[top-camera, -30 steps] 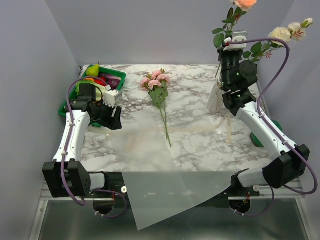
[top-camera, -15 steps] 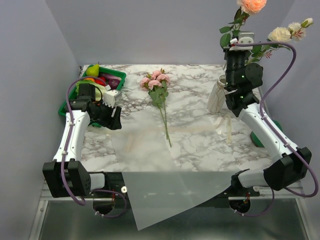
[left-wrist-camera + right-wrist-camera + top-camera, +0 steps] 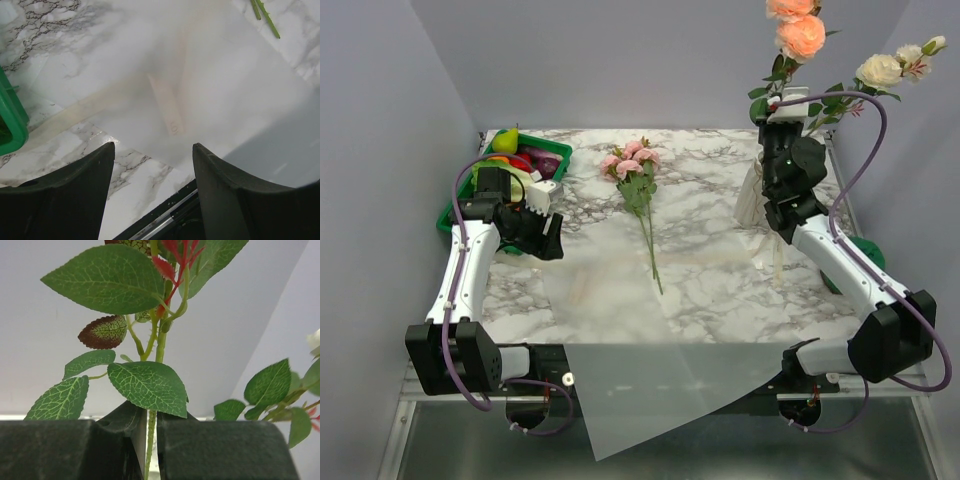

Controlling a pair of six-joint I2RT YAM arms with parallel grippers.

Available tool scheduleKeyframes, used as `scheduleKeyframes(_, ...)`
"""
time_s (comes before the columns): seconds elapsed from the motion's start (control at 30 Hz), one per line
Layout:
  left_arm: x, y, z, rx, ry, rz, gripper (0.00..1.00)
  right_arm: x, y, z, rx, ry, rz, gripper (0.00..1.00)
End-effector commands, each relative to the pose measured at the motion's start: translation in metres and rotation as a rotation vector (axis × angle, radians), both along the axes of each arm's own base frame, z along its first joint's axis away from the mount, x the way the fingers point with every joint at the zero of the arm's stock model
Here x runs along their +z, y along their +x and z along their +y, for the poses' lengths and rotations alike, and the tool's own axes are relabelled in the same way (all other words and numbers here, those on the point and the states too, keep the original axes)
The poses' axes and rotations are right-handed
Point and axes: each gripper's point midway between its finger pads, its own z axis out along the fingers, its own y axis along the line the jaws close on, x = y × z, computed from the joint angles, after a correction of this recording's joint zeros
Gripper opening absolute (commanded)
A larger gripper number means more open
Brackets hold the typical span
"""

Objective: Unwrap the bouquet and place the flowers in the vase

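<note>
My right gripper [image 3: 786, 104] is raised at the back right and shut on the thin green stem of a peach rose [image 3: 798, 37]. In the right wrist view the stem [image 3: 151, 440] passes straight between the jaws, with leaves above. Just below and left of that gripper stands the cream vase [image 3: 750, 195], partly hidden by the arm. A cream rose [image 3: 879, 68] leans out to the right. A bunch of pink flowers [image 3: 632, 162] lies flat on the table. My left gripper [image 3: 546, 238] hovers open beside the green tray, over the paper's corner [image 3: 152, 147].
The unwrapped white paper [image 3: 650, 350] lies spread across the front and hangs over the table edge. A cream ribbon [image 3: 167, 107] rests on it. The green tray of toy vegetables [image 3: 525, 160] sits at the back left. A dark green pouch [image 3: 860, 252] lies behind the right arm.
My right gripper has brought the peach rose stem down and a little left, so more of its blooms show. The left arm and the pink flowers have not moved.
</note>
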Motion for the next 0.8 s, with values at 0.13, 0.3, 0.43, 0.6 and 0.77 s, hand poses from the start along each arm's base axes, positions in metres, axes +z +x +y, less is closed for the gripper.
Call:
scheduleKeyframes(0.13,0.010,0.001,-0.002,-0.005,-0.021,-0.008,0.72,-0.042,-0.007,-0.006,0.001,0.143,0.174,0.52)
scheduleKeyframes(0.3,0.011,0.001,-0.003,-0.003,-0.026,-0.006,0.73,-0.085,-0.026,0.004,0.058,0.244,0.314,0.68)
scheduleKeyframes(0.43,0.011,0.001,-0.003,-0.001,-0.029,-0.004,0.72,-0.101,-0.046,0.024,0.134,0.283,0.354,0.67)
scheduleKeyframes(0.6,0.011,0.001,-0.005,0.001,-0.039,-0.003,0.72,-0.113,-0.070,0.060,0.252,0.271,0.387,0.65)
scheduleKeyframes(0.77,0.011,0.001,-0.005,0.007,-0.043,0.000,0.72,-0.137,-0.082,0.114,0.389,0.227,0.465,0.64)
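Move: The right hand pinches the peach rose stem upright, its blooms above the fingers. The vase it is being lowered into stands almost straight below, perhaps 2 cm nearer the base, its middle some 30 cm down. The white roses lean out about 18 cm to the hand's right, 5 cm ahead and 5 cm higher; the pink roses lie 29 cm left, 9 cm farther out, 40 cm below. From the left hand, the vase is about 47 cm right and 14 cm ahead, 4 cm lower. The right fingers let go of the peach rose stem, spreading wide after lowering it the last 2–3 cm into the vase. Still sinking, about 11 cm in all, the hand then backs off some 7 cm towards the base and swings about 8 cm left, away from the stem, tipping its fingers down about 20 degrees and turning counter-clockwise. ##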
